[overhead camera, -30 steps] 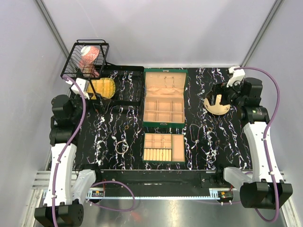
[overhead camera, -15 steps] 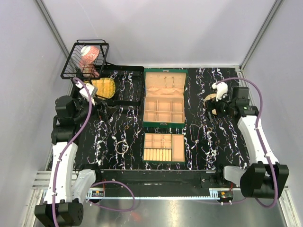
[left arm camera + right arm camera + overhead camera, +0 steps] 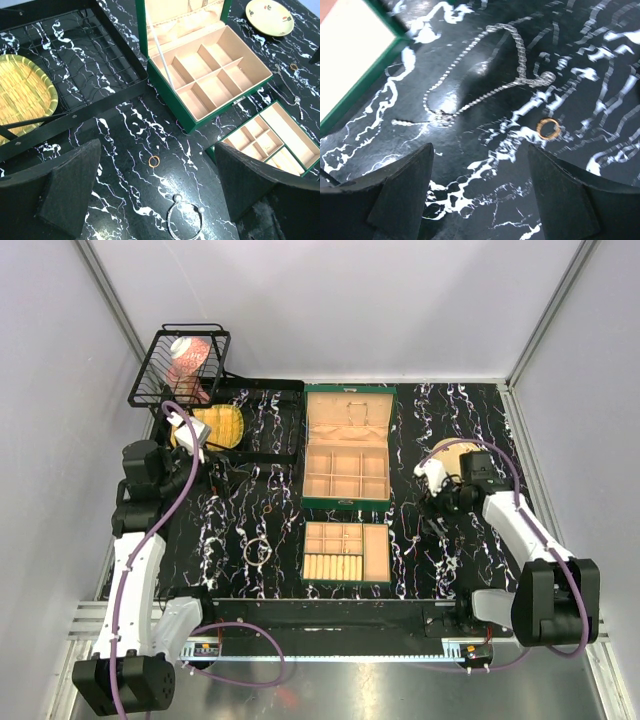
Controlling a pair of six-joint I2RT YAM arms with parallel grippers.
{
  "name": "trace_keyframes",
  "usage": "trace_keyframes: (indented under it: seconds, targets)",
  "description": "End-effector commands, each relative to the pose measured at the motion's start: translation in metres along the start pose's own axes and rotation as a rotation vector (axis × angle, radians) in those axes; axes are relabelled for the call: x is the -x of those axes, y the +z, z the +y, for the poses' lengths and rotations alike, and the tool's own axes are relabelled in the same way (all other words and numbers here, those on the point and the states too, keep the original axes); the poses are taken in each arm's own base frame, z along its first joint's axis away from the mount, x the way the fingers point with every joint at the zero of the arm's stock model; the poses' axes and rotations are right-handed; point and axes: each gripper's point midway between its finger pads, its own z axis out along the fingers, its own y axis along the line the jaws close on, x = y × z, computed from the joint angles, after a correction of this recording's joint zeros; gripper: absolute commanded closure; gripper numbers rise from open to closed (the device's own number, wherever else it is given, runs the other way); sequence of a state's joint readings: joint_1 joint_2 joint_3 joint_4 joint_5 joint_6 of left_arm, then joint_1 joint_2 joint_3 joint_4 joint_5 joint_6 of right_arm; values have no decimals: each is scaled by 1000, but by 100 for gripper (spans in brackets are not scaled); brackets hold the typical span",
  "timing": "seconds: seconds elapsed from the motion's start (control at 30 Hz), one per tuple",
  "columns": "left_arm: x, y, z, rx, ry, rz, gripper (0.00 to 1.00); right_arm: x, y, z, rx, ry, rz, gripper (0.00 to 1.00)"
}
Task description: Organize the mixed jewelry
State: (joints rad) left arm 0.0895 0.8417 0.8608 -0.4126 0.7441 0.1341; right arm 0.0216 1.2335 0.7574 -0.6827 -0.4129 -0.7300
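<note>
The mixed jewelry lies loose on the black marbled table. A slim bangle and a small gold ring lie left of the tray. A fine silver chain and a second gold ring lie right of the open green box. My left gripper hovers open above the ring and bangle, empty. Low over the table, my right gripper is open just short of the chain, with the ring by its right finger.
A round tan plate sits behind the right gripper. A black wire rack holds a yellow woven dish at the back left. Behind it, a wire basket stands raised.
My right arm has swung from above the tan plate down and left to the chain, its jaws narrowing a little. The left arm shifted slightly, still open.
</note>
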Motion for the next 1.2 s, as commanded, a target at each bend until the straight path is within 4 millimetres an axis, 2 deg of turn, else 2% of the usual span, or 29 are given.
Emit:
trace_keyframes:
  seconds: [0.0,0.17,0.6,1.17]
  targets:
    - [1,3,8,15,42,-10,1,10,8,24,46,-174,-21,19]
    - [-2,6,14,35,39,1,1,17,16,32,49,-234,-35,22]
    - [-6,9,21,60,36,11,1,4,43,41,89,-292,33,36]
    - [-8,11,24,70,38,16,1,-10,59,44,109,-302,94,46]
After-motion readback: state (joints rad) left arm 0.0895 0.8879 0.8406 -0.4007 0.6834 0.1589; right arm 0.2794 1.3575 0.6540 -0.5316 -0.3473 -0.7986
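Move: The necklace's bunched near end lies about 6 cm to the right hand's left, 2 cm back and some 8 cm below it. The small brass ring sits about 4 cm ahead and 2 cm to the right of that hand; the compartment tray's middle is roughly 20 cm to its left and 5 cm back. From the left hand the same bunched end is about 35 cm to the right, 4 cm back and 27 cm down. Leftward and a little back at first, the right hand swings about 4 cm level-ish towards the necklace's bunched end while turning some 15 degrees counter-clockwise, then sinks about 4 cm over it, its fingers narrowing from wide to roughly half open. The empty left hand meanwhile eases down about 2 cm, still open. ##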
